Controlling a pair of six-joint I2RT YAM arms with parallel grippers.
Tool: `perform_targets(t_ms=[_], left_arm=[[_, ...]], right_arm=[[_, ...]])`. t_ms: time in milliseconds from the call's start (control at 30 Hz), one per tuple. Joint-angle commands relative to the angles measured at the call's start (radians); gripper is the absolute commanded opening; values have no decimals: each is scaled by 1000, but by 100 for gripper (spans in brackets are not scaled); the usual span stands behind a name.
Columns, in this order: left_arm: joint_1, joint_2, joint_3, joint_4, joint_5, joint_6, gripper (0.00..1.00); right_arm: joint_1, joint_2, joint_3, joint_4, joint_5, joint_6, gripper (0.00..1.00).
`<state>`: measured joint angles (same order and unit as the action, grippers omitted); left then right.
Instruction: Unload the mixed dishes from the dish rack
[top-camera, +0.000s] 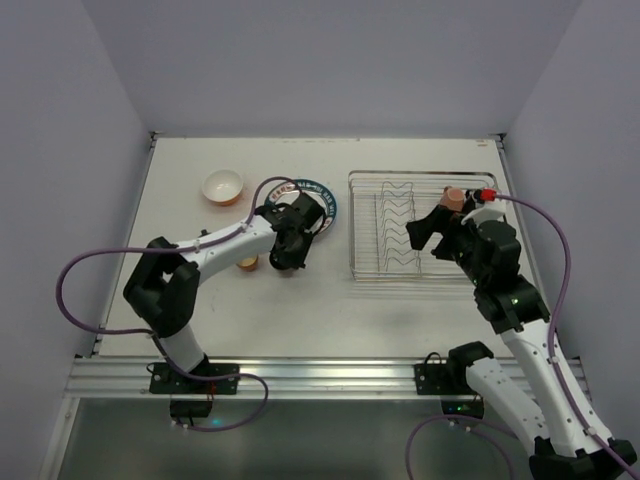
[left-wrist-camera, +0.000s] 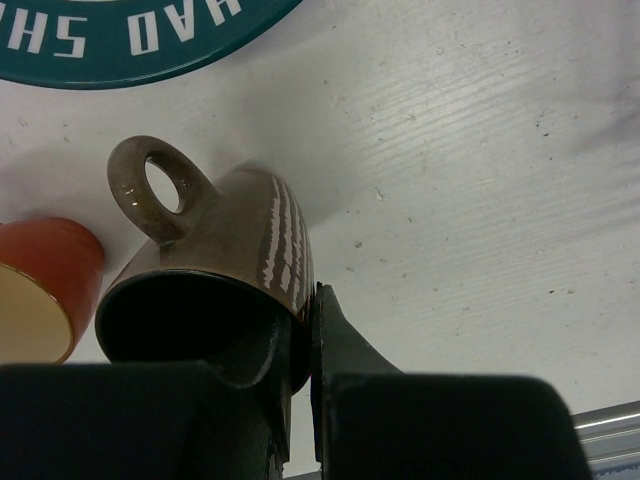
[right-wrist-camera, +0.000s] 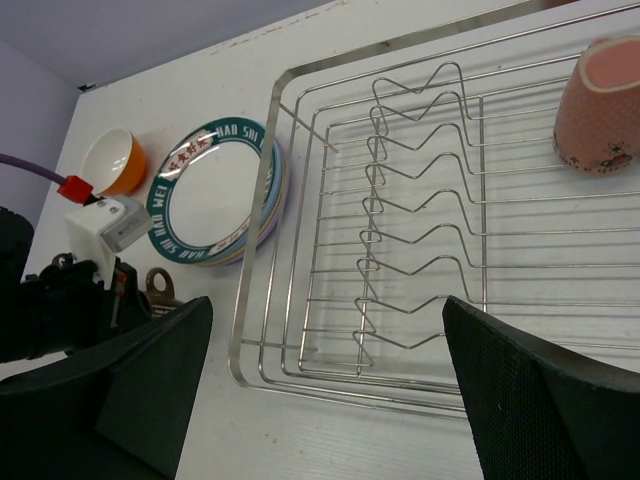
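In the left wrist view my left gripper (left-wrist-camera: 305, 300) is shut on the wall of a brown mug (left-wrist-camera: 230, 250), one finger inside and one outside, low over the table. Seen from above, the left gripper (top-camera: 288, 256) sits just below the plate stack (top-camera: 318, 200). An orange mug (left-wrist-camera: 40, 290) stands beside it. The dish rack (top-camera: 352, 225) holds one pink mug (right-wrist-camera: 598, 105), upside down in its far right corner. My right gripper (right-wrist-camera: 330, 340) hangs open above the rack's near left part with nothing between its fingers.
An orange bowl (top-camera: 223, 186) with a white inside sits at the back left. The plate stack (right-wrist-camera: 215, 190), a dark-rimmed white plate on top, lies against the rack's left rim (right-wrist-camera: 255, 230). An aluminium rail (top-camera: 300, 375) runs along the near edge. Walls close in the table.
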<state>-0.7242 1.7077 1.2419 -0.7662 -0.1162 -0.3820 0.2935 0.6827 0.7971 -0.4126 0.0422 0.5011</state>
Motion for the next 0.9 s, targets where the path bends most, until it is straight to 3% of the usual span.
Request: perform_targets(t_ms=[0, 133, 167, 200, 300, 533, 667, 733, 867], left_arm=[[9, 3, 60, -24, -14, 5, 0], [11, 13, 76, -54, -25, -6, 3], [11, 13, 76, -51, -26, -11, 8], [11, 13, 74, -51, -27, -12, 23], [11, 12, 82, -58, -31, -12, 43], [9, -146, 157, -111, -114, -58, 73], [9, -325, 168, -107, -172, -60, 100], [9, -454, 118, -23, -184, -11, 100], [16, -591, -2, -56, -516, -40, 100]], right_arm=[[-4, -17, -6, 31, -36, -30, 99], [-2, -18, -10, 31, -36, -36, 99], [-4, -17, -10, 28, -36, -41, 99], [-4, -17, -9, 28, -47, -41, 99], [-4, -25, -12, 29, -59, -44, 99], [-4, -22, -25, 37, -62, -62, 99], [-4, 0, -29, 46, -44, -65, 99], [-2, 24, -32, 51, -19, -59, 99], [-2, 75, -19, 66, 56, -36, 99]])
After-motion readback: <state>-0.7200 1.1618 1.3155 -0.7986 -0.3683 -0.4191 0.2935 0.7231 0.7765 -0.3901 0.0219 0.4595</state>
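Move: The brown striped mug stands on the table in the left hand's grip, its wall between the fingers, its middle about 3 cm to the left and 1 cm farther out. The orange-brown cup is some 11 cm left and 1 cm ahead of that hand; the plate stack lies roughly 13 cm ahead and 2 cm to its right. From the right hand, the brown mug is about 30 cm left, 1 cm ahead and 20 cm lower. Left fingers open wide, letting go of the brown mug, then rise about 20 cm, tilting outward some 30 degrees. ##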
